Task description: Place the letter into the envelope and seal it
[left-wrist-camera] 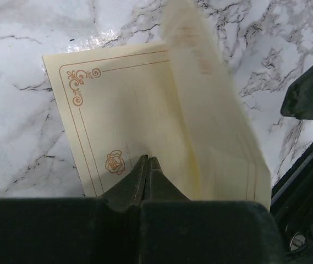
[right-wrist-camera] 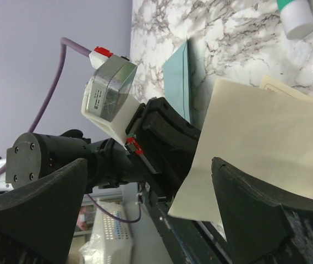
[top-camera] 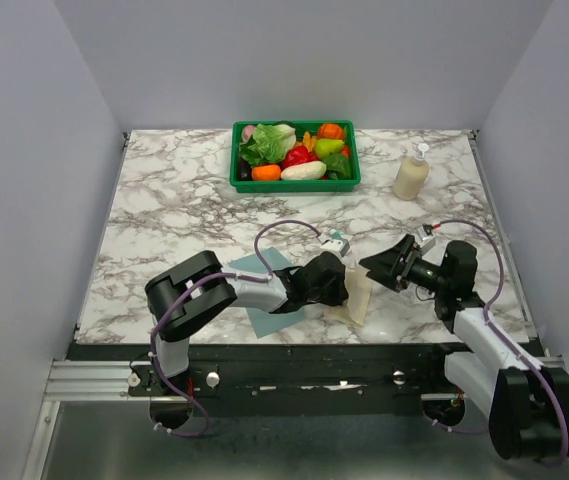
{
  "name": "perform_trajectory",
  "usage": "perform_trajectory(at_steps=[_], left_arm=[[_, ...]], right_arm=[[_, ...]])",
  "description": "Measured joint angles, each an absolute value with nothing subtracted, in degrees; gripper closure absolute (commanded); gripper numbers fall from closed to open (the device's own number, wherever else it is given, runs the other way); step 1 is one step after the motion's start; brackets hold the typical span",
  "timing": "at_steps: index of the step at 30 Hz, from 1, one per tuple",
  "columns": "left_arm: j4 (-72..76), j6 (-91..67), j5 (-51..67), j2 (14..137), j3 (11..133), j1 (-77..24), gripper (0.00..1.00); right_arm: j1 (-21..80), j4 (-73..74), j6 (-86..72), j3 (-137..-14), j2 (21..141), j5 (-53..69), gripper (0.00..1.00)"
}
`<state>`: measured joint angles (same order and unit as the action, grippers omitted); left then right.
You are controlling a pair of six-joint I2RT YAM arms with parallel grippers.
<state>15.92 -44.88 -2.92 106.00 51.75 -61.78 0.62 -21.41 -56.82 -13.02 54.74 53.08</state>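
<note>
The cream letter (left-wrist-camera: 123,110), with a gold border and a rose mark, lies on the marble, its right half folded up and standing. My left gripper (left-wrist-camera: 148,160) is shut, its tips resting on the flat half; no paper shows between the jaws. From above, the left gripper (top-camera: 339,283) meets the letter (top-camera: 358,297) near its middle. The teal envelope (top-camera: 252,266) lies under the left arm. My right gripper (top-camera: 376,265) is open and points left at the raised sheet (right-wrist-camera: 255,143), which stands near its right finger (right-wrist-camera: 239,209). The envelope (right-wrist-camera: 178,77) shows behind the left arm.
A green basket (top-camera: 294,185) of toy vegetables stands at the back centre. A cream pump bottle (top-camera: 411,172) stands at the back right. The table's front edge and rail run just below both grippers. The two arms are close together.
</note>
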Motion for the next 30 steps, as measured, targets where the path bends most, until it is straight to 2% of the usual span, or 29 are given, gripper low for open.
perform_trajectory(at_steps=[7,9,10,11,12,13,14,30], left_arm=[[16.1,-45.2,-2.9,106.1,51.7,-62.0,1.0],[16.2,-45.3,-2.9,106.1,51.7,-62.0,1.0],[16.2,-45.3,-2.9,106.1,51.7,-62.0,1.0],[16.2,-45.3,-2.9,106.1,51.7,-62.0,1.0],[16.2,-45.3,-2.9,106.1,51.7,-62.0,1.0],[16.2,-45.3,-2.9,106.1,51.7,-62.0,1.0],[16.2,-45.3,-2.9,106.1,51.7,-62.0,1.0],[15.3,-45.3,-2.9,106.1,52.2,-62.0,1.0]], right_arm=[[0.6,-1.6,-49.1,-19.4,42.7,38.1,0.01],[0.6,4.6,-47.2,-21.9,41.5,32.0,0.1],[0.6,6.5,-46.7,-22.5,41.5,29.9,0.21],[0.6,8.9,-46.3,-22.8,41.8,27.5,0.58],[0.6,10.6,-45.9,-22.9,42.2,26.0,0.81],[0.6,12.4,-45.5,-22.9,42.8,24.7,0.95],[0.6,13.8,-45.8,-22.8,43.7,24.0,0.99],[2.0,14.3,-38.7,-22.6,59.0,31.3,0.99]])
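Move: The letter's raised flap has its middle about 8 cm below the right hand, roughly 2 cm to its right and level fore and aft; the glue stick lies some 13 cm ahead, 3 cm left and 12 cm down, the envelope about 20 cm left, fore-and-aft level and 13 cm down. From the left hand, whose shut tips already rest on the letter's lower layer, the flap is about 2 cm ahead, 3 cm right and 3 cm up. The letter's lower layer stays under the left hand's closed fingertips while the right hand swings rightward, forward and slightly up, some 6 cm off to the flap's right. The right hand then sinks about 9 cm, drawing back and shutting its wide-open fingers, and finally eases left towards the flap, fingers tipped some 30 degrees farther down. ##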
